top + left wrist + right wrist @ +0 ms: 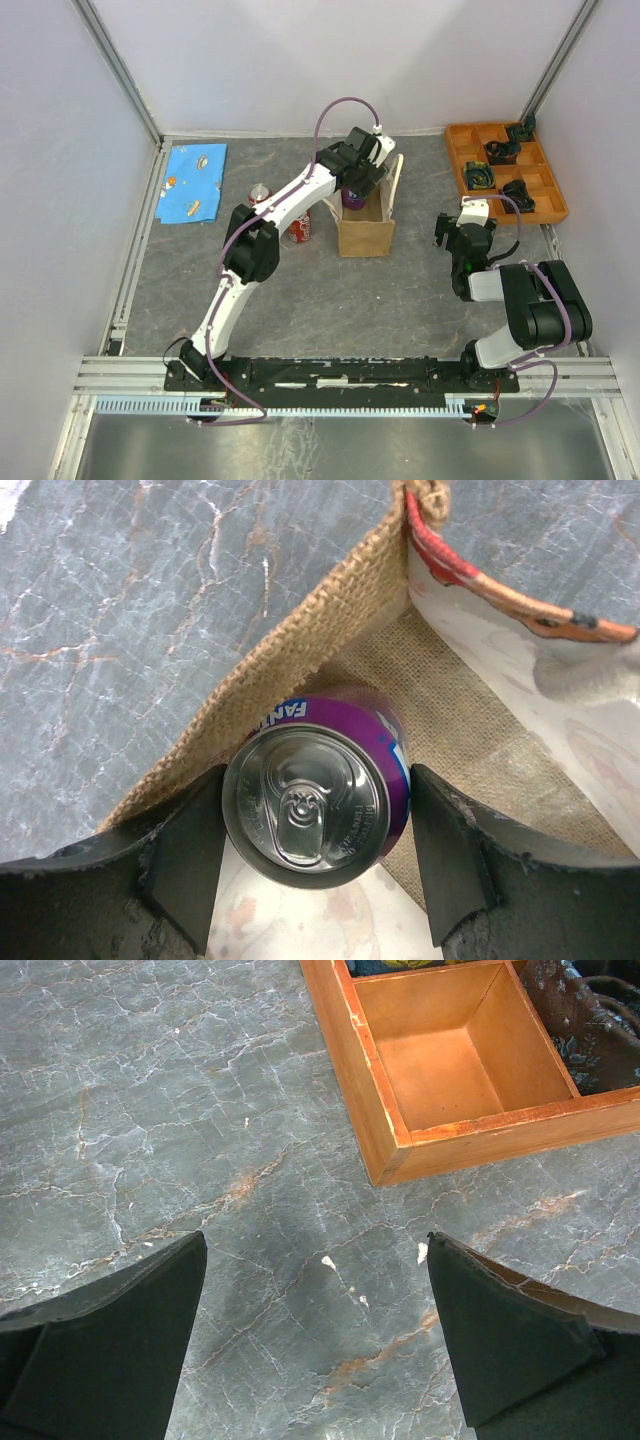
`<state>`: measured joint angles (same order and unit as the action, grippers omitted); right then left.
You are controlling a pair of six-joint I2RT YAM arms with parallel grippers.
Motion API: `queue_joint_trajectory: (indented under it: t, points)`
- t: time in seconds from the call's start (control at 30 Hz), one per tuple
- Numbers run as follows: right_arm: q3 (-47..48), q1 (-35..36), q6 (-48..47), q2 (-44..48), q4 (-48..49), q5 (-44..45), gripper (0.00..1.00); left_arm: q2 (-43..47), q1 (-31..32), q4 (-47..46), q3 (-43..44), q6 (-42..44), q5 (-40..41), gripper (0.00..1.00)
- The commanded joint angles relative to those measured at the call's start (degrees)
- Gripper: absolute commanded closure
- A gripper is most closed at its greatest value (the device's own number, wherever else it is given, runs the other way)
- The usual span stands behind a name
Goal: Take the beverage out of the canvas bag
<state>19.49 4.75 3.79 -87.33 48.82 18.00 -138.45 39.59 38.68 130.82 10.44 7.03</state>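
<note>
The tan canvas bag [366,236] stands upright mid-table, its woven wall [330,610] and floor showing in the left wrist view. A purple beverage can [312,805] sits inside it with its silver top toward the camera, and it also shows at the bag's mouth [352,198]. My left gripper [315,852] reaches down into the bag, and both black fingers [185,855] press the can's sides. My right gripper [315,1300] hangs open over bare table to the right of the bag [450,236], holding nothing.
Two red cans [259,194] [300,228] stand left of the bag, beside the left arm. A blue patterned cloth [194,182] lies at the far left. An orange compartment tray [455,160] with dark patterned cloths sits at the back right, its corner [372,1090] near the right gripper.
</note>
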Motion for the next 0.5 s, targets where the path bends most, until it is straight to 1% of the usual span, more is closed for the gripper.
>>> queue_joint_trajectory:
  t: [0.0,0.17,0.47]
  points:
    - [0.99,-0.18,0.38,0.73,1.81,0.28,0.01,7.01,0.37,-2.28,-0.32,1.36,-5.18,0.97]
    - [1.0,-0.19,0.37,0.72,1.81,0.28,0.01,11.32,0.48,-2.59,2.4,1.25,-8.61,0.97]
    - [0.99,-0.18,0.41,0.68,1.81,0.28,0.01,13.45,0.64,0.06,9.37,1.04,-11.72,0.97]
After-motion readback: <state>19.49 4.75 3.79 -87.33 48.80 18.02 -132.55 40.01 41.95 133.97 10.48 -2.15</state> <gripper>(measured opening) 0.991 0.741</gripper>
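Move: The purple Fanta can is already in the left hand, its middle about 3 cm below the finger pads, inside the canvas bag. The bag's middle lies some 3 cm right, 2 cm back and 4 cm below that hand. Outside, a red can stands about 14 cm left and 6 cm back, a second can some 23 cm left and level with it, both about 4 cm lower. From the idle right hand, the Fanta can is roughly 27 cm left, 8 cm ahead and about level. The Fanta can stays pinched near its top as the left hand draws back a little, then lifts with growing speed, about 7 cm up in all. On the way it also eases some 2 cm back and 2 cm right, away from the bag's left wall, and the wrist rolls its left side down by about 10 degrees with a slight clockwise turn. ##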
